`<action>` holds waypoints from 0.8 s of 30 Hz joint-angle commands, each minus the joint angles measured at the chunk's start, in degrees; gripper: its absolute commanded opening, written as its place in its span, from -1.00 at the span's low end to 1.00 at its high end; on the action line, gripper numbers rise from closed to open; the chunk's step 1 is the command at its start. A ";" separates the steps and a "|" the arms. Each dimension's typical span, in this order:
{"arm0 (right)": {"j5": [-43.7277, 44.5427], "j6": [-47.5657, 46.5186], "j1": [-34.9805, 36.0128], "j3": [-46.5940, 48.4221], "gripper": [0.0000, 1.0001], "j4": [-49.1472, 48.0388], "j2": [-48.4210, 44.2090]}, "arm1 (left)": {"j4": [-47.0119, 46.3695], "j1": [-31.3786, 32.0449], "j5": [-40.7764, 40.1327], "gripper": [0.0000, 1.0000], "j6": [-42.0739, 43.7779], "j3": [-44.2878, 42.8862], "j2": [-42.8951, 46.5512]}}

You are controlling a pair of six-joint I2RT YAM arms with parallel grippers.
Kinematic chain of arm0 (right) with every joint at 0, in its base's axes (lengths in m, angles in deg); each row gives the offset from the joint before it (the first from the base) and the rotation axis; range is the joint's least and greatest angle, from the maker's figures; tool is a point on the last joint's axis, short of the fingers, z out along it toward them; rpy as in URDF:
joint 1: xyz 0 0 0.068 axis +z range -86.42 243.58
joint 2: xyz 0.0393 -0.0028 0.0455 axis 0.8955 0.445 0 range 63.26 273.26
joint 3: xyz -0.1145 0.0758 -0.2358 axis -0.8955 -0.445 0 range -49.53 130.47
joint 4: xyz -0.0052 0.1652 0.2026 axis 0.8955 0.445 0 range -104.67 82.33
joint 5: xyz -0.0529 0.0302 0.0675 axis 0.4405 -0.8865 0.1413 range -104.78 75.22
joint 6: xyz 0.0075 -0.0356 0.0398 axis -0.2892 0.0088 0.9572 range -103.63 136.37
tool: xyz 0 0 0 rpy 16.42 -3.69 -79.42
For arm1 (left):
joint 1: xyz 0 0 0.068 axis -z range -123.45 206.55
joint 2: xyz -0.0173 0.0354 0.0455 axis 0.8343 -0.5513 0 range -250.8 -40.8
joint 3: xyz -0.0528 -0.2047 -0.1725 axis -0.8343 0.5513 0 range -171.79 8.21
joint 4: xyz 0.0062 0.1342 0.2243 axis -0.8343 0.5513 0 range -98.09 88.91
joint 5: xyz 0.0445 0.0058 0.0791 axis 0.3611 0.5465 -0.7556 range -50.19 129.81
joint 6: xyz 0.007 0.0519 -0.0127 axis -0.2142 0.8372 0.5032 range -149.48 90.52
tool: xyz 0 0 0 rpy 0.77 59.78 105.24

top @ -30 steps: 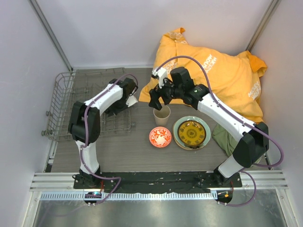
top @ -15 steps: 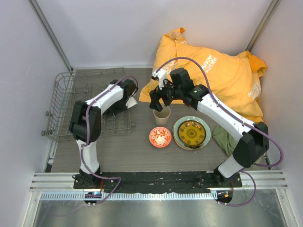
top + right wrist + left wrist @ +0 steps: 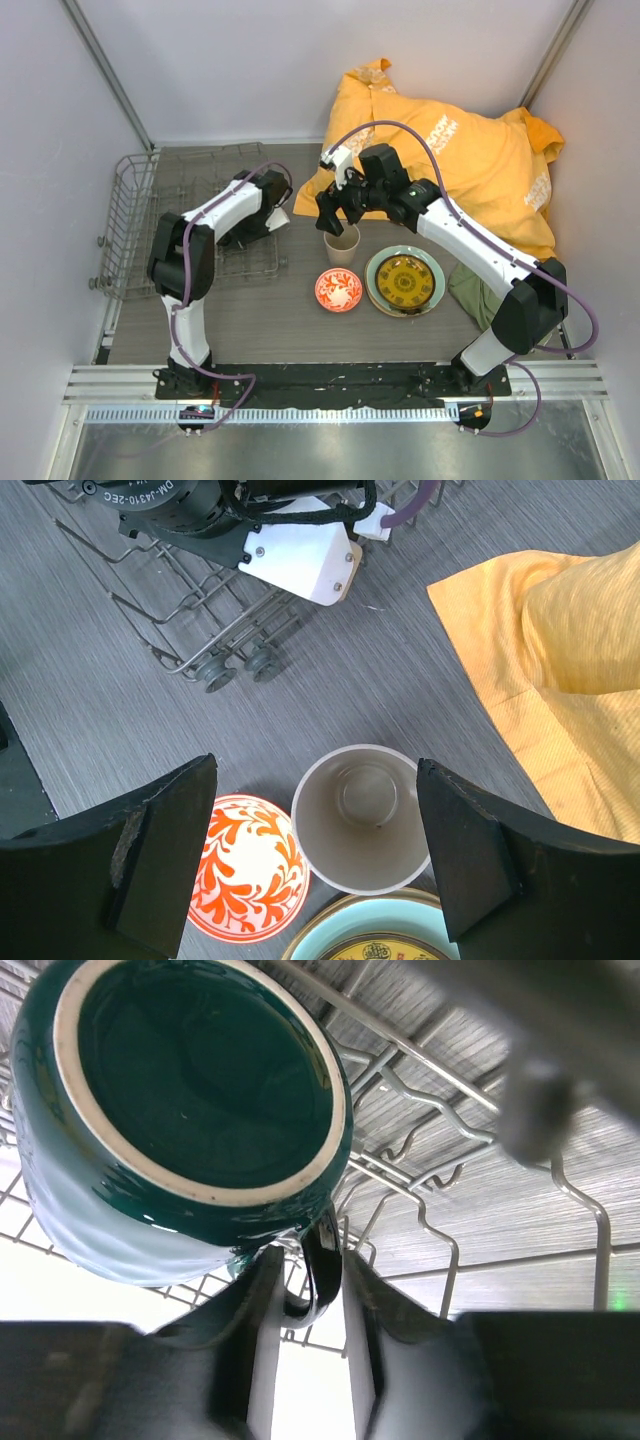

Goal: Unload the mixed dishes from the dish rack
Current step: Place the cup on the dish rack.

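Observation:
The dark green mug [image 3: 200, 1090] lies tipped in the dish rack [image 3: 135, 215], its bottom toward the left wrist camera. My left gripper [image 3: 310, 1265] straddles the mug's handle [image 3: 322, 1260]; the jaws stand slightly apart, with a gap on one side. In the top view the left gripper [image 3: 262, 212] covers the mug. My right gripper [image 3: 338, 208] hangs open above the upright beige cup [image 3: 362, 818], touching nothing. The white-and-red bowl [image 3: 338, 290] sits on the table. Beside it, the yellow patterned plate [image 3: 404, 280] rests on the pale green plate [image 3: 372, 275].
A big orange cloth [image 3: 470, 160] is heaped at the back right, near the cup. A dull green cloth [image 3: 470, 290] lies right of the plates. The rack's wire prongs [image 3: 430, 1150] surround the mug. Walls close in on both sides.
The left jaws have widened a little around the mug handle. The right gripper has barely moved above the cup.

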 commanded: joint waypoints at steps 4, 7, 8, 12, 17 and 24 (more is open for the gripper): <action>0.01 -0.68 0.33 -0.19 0.72 -0.81 -1.49 | -1.59 0.34 -0.35 -0.18 0.36 -0.03 2.86; -0.17 -0.76 0.42 -0.28 0.72 -0.81 -1.40 | -1.50 0.25 1.50 0.01 0.27 -0.82 4.79; -0.17 -0.68 0.42 -0.28 0.72 -0.81 -1.23 | -1.24 0.34 2.11 0.05 0.27 -1.26 5.41; -0.25 -0.76 0.42 -0.54 0.72 -0.90 -1.23 | -0.80 0.25 5.80 0.23 0.18 -2.58 8.65; -0.25 -0.76 0.42 -0.54 0.72 -0.81 -1.23 | -0.36 0.16 9.32 0.34 -0.08 -3.64 11.38; -0.43 -0.85 0.42 -1.07 0.72 -0.90 -1.58 | -1.15 -2.82 18.19 0.46 -1.05 -4.87 14.99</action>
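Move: The green cup sits on the dish rack with its handle between the left fingers; its body is about 3 cm ahead of the left hand and 3 cm to its right, a shade lower. The rack's near right corner is some 8 cm back and 13 cm right of that hand; the beige tumbler stands roughly 27 cm to its right, level with it. From the right hand the cup lies about 25 cm left, 3 cm ahead, and 16 cm below. Open the left fingers from around the green cup's handle to well apart, keeping the hand almost in place at first. Then, still opening them, lift the gripper clear by about 5 cm, drifting some 3 cm to the right, while the wrist swings some 15 to 20 degrees so the fingers point more nearly straight down. ##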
